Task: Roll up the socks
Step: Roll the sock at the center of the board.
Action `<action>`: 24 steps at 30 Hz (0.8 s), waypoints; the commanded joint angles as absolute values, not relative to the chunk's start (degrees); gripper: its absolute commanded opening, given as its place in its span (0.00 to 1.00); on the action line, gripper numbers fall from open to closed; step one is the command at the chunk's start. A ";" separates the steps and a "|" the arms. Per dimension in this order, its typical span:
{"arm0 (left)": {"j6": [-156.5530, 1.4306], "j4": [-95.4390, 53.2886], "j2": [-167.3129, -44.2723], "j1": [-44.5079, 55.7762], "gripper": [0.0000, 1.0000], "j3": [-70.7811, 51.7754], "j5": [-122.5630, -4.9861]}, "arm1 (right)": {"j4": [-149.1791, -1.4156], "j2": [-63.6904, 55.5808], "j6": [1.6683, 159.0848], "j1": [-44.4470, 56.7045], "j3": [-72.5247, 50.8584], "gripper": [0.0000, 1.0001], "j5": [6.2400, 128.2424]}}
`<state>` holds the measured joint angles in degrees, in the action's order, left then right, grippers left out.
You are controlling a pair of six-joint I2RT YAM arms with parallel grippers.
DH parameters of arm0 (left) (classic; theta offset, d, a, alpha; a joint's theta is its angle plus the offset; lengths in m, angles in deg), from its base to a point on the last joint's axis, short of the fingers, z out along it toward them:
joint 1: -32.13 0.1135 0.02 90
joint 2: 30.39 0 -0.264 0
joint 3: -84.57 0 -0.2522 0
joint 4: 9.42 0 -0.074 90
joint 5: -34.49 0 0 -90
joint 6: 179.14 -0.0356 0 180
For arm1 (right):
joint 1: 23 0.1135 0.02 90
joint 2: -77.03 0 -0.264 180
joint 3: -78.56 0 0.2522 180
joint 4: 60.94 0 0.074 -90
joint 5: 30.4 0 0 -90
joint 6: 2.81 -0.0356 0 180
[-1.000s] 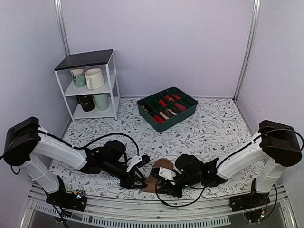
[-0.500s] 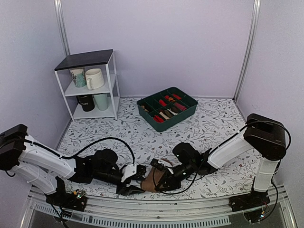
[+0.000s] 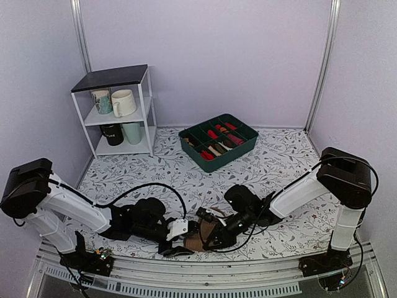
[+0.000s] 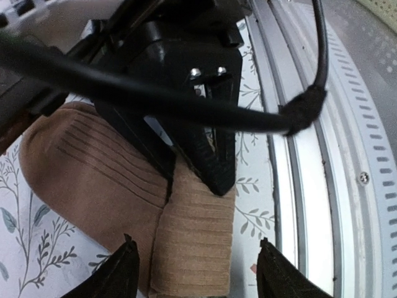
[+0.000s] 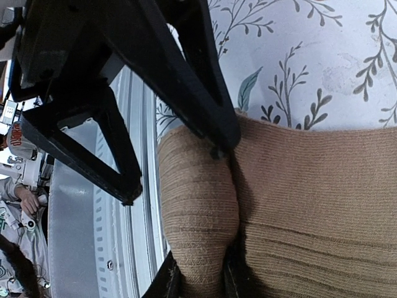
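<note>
The socks (image 3: 197, 238) are tan-brown knit and lie at the table's near edge, between the two grippers. In the left wrist view their end is wound into a small roll (image 4: 193, 239), with the flat ribbed part (image 4: 80, 174) beside it. My left gripper (image 4: 195, 273) is open, its fingertips (image 4: 126, 268) either side of the roll and clear of it. My right gripper (image 5: 200, 282) is shut on the roll (image 5: 198, 205), pinching it from the opposite side. From above, the left gripper (image 3: 175, 243) and right gripper (image 3: 208, 231) face each other over the socks.
A green divided tray (image 3: 243, 148) holding red, cream and dark rolled socks sits mid-table at the back. A white shelf (image 3: 118, 112) with mugs stands at the back left. The metal rail (image 3: 205, 284) of the near edge runs right beside the socks.
My left gripper has opened and let go of the roll, and has shifted slightly toward the near edge. The right gripper keeps its pinch on the roll.
</note>
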<state>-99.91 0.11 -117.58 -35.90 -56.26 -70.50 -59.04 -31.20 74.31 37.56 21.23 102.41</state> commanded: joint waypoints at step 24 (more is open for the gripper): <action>-91.66 -12.68 -129.16 -34.30 0.00 -46.39 -83.82 | -56.19 -13.08 70.41 37.20 35.42 0.44 81.32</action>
<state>-95.88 -6.16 -125.67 -35.63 -47.91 -77.32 -58.12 -20.77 71.31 37.47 29.75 94.95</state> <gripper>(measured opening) 0.054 0.427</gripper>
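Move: The sock's rolled end runs crosswise between the hands. Its middle is about 3 cm to the right of the open left hand, level with it front to back, and some 2 cm below it. The flat part is about 6 cm ahead and 6 cm to the right of the left hand, and the front rail some 6 cm behind that hand. The right hand already pinches the roll's right end, so the roll's middle is about 3 cm to its left, neither ahead nor back. The sock's rolled end changes hands: the left hand sinks about 1.5 cm, its open fingers straddling the roll's left end, and shuts on it, then carries on some 2 cm to the right and slightly back, its wrist tipping about 10 degrees. Only after that do the right fingers open and come free, drawing off about 3 cm to the right and a little up. ##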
